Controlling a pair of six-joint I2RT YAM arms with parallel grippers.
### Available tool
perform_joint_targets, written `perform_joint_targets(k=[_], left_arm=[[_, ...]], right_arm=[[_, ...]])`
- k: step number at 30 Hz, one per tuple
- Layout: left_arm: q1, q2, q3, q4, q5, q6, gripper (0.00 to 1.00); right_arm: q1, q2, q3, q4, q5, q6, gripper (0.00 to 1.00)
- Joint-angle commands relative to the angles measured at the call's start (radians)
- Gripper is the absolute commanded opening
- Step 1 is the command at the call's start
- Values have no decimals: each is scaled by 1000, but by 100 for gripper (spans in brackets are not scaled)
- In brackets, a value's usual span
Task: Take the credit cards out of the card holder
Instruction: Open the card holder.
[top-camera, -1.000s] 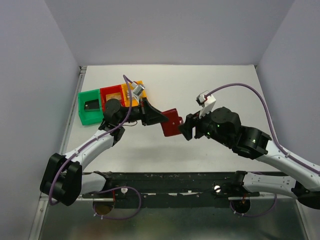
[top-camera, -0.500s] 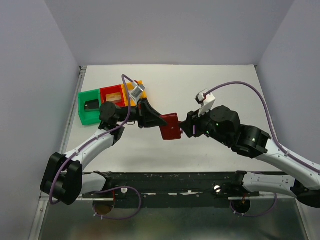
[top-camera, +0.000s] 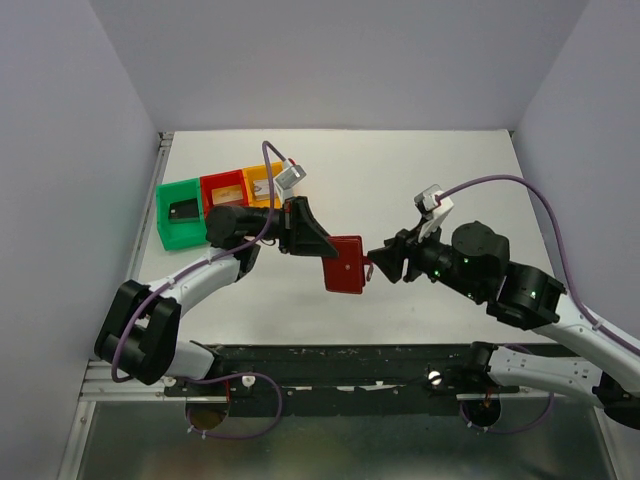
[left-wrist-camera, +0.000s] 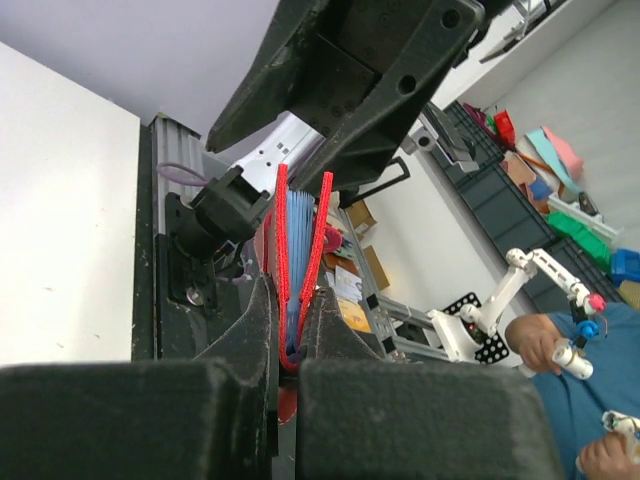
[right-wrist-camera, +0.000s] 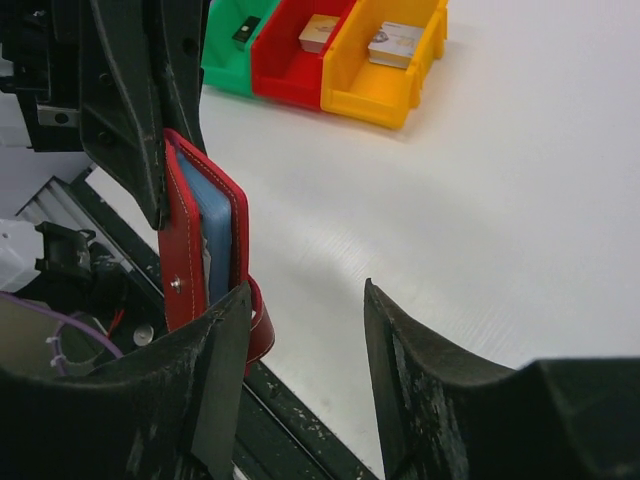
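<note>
The card holder (top-camera: 346, 266), a dark red wallet with blue lining, hangs above the table's middle. My left gripper (top-camera: 320, 247) is shut on its folded edge, and the left wrist view shows the two red covers (left-wrist-camera: 301, 235) rising from my left gripper (left-wrist-camera: 290, 345). My right gripper (top-camera: 377, 262) stands open just right of the card holder (right-wrist-camera: 198, 250). Its left fingertip (right-wrist-camera: 232, 305) lies beside the snap tab (right-wrist-camera: 258, 328), and nothing is between its fingers (right-wrist-camera: 303, 298). Credit cards lie in the bins: a black one (right-wrist-camera: 245, 32), a tan one (right-wrist-camera: 320, 28) and a silver one (right-wrist-camera: 396, 42).
Three small bins stand in a row at the back left: green (top-camera: 180, 232), red (top-camera: 222, 183) and orange (top-camera: 258, 177). The black rail (top-camera: 340, 362) holding the arm bases runs along the near edge. White walls close in the table's sides and back.
The left gripper has turned and carried the card holder slightly nearer and higher. The right arm has shifted slightly to the right, still beside the holder, its jaws a little narrower.
</note>
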Motion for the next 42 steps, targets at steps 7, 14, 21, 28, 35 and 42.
perform_joint_targets(k=[7, 14, 21, 28, 35, 42], left_arm=[[-50, -26, 73, 315, 36, -32, 0], [-61, -29, 76, 311, 34, -34, 0], [-61, -37, 79, 311, 28, -32, 0], [-62, -41, 99, 311, 24, -34, 0], [-66, -44, 126, 311, 16, -32, 0], [-81, -47, 152, 312, 8, -34, 0]], right_arm=[[-10, -25, -12, 70, -125, 26, 57], [-12, -35, -19, 83, -152, 42, 57], [-10, -13, -22, 89, -189, 48, 57], [-10, 11, -26, 118, -287, 65, 57], [-18, 40, -22, 127, -362, 82, 57], [-30, 60, -29, 150, -413, 102, 54]])
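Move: Some 7 cm to the right hand's left and 2 cm back lies the middle of the card holder, about level in height. Its closure strap is nearer, roughly 3 cm left, 2 cm back and 1 cm lower. The left gripper's tips are about 9 cm left of the right hand and neither ahead nor back. The left hand still grips the holder, whose middle is about 3 cm to that hand's right and 2 cm back. Bringing its left finger in at the card holder's open edge, the half-open right gripper goes about 4 cm left and 3 cm back, rising a little early on, while turning some 15 degrees counter-clockwise with its left side tipping up. The left hand keeps its pinch and carries the holder about 3 cm back and 3 cm up, swinging slightly clockwise. The right fingertip ends between the covers, against the blue sleeves. ##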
